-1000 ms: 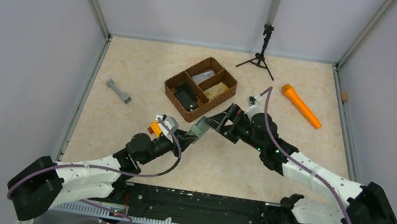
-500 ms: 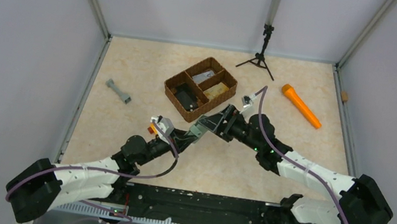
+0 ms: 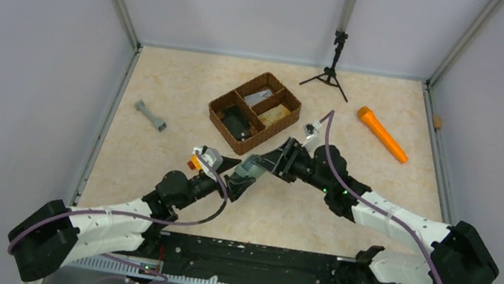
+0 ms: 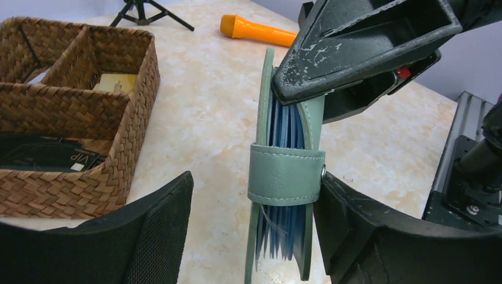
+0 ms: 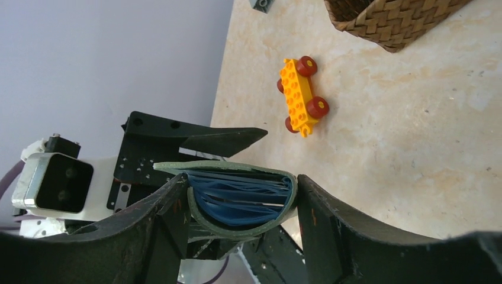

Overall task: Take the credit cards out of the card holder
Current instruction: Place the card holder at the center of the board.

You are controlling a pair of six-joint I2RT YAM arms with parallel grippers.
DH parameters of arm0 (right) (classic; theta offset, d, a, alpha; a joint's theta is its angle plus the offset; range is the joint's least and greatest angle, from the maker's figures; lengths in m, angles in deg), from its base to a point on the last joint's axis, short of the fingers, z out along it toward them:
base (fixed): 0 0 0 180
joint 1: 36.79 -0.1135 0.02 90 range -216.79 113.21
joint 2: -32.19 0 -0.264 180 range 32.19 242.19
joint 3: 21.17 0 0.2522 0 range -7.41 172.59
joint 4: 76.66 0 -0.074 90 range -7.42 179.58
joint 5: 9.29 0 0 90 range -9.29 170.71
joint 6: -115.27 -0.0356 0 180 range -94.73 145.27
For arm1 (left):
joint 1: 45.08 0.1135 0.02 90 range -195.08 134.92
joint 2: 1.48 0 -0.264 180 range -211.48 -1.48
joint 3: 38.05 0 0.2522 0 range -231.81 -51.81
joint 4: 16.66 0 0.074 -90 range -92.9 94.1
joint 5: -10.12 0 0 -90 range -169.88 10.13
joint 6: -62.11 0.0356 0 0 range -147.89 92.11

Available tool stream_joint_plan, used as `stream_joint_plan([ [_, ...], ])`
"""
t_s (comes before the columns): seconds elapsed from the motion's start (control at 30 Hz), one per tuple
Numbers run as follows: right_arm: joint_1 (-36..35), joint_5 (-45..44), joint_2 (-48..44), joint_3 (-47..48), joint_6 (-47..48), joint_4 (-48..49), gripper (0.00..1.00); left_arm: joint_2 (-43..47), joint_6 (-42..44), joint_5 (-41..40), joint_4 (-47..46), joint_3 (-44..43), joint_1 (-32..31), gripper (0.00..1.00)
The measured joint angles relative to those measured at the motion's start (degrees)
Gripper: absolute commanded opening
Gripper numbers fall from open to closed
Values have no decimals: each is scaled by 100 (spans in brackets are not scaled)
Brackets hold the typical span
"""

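The sage-green card holder (image 3: 251, 166) hangs on edge above the table between the two arms. My right gripper (image 3: 264, 163) is shut on it: in the right wrist view its fingers (image 5: 331, 219) press both long edges of the card holder (image 5: 240, 228), which bows. Blue leaves (image 5: 243, 192) fan inside; I cannot tell cards from sleeves. My left gripper (image 4: 254, 195) stands open around the holder's strap (image 4: 286, 174). Its right finger (image 4: 355, 231) touches the snap side and the left finger (image 4: 160, 219) is apart. A black card (image 4: 47, 157) lies in the basket.
The brown woven divided basket (image 3: 229, 101) stands just behind the grippers. A yellow toy car (image 5: 302, 94) sits on the table by the left wrist. An orange torch (image 3: 382, 133), a small black tripod (image 3: 331, 71) and a grey piece (image 3: 150, 115) lie farther off.
My left gripper has opened and let go of the card holder. My right gripper has closed on the holder's edges and shifted slightly left and nearer.
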Motion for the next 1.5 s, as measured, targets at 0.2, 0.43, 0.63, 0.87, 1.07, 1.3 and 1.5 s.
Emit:
stream_joint_plan([
  [0.2,0,-57,0,9,138,-278,55,13,92,-153,284,-33,-7,63],
  [0.43,0,-273,-55,116,376,-723,55,361,109,-498,621,-33,-20,62],
  [0.63,0,-476,-280,162,658,-1126,52,525,96,-621,619,-33,-20,47],
  [0.87,0,-455,-286,162,820,-1362,52,247,11,-640,691,-87,-15,0],
  [1.07,0,-439,-286,162,1075,-1399,70,240,-111,-833,938,-245,-15,0],
  [1.3,11,-850,-308,188,1545,-1923,99,310,-192,-942,1335,-367,-15,0],
  [1.5,55,-1187,-343,199,1886,-2446,99,264,-238,-907,1475,-450,-15,2],
])
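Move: The right hand pinches the upper part of the card holder. The board spot it is taken to lies roughly 8 cm below that hand, about 1 cm back and 1 cm right. The basket is some 22 cm ahead of the hand and 4 cm left; the toy car is around 17 cm left and 1 cm ahead, both low. The left hand has the holder about 2 cm ahead and 2 cm right, level; the spot is 1 cm ahead, 4 cm right, 6 cm lower. Still pinching the card holder, the right hand eases it about 3 cm down and as far right, then opens wide to let it go and sinks on down and right, some 7 cm down and 6 right overall, fingers tipping about 30 degrees downward. The left fingers, spread around the holder at first, shut empty as that hand shifts 2 cm forward and slightly left. ##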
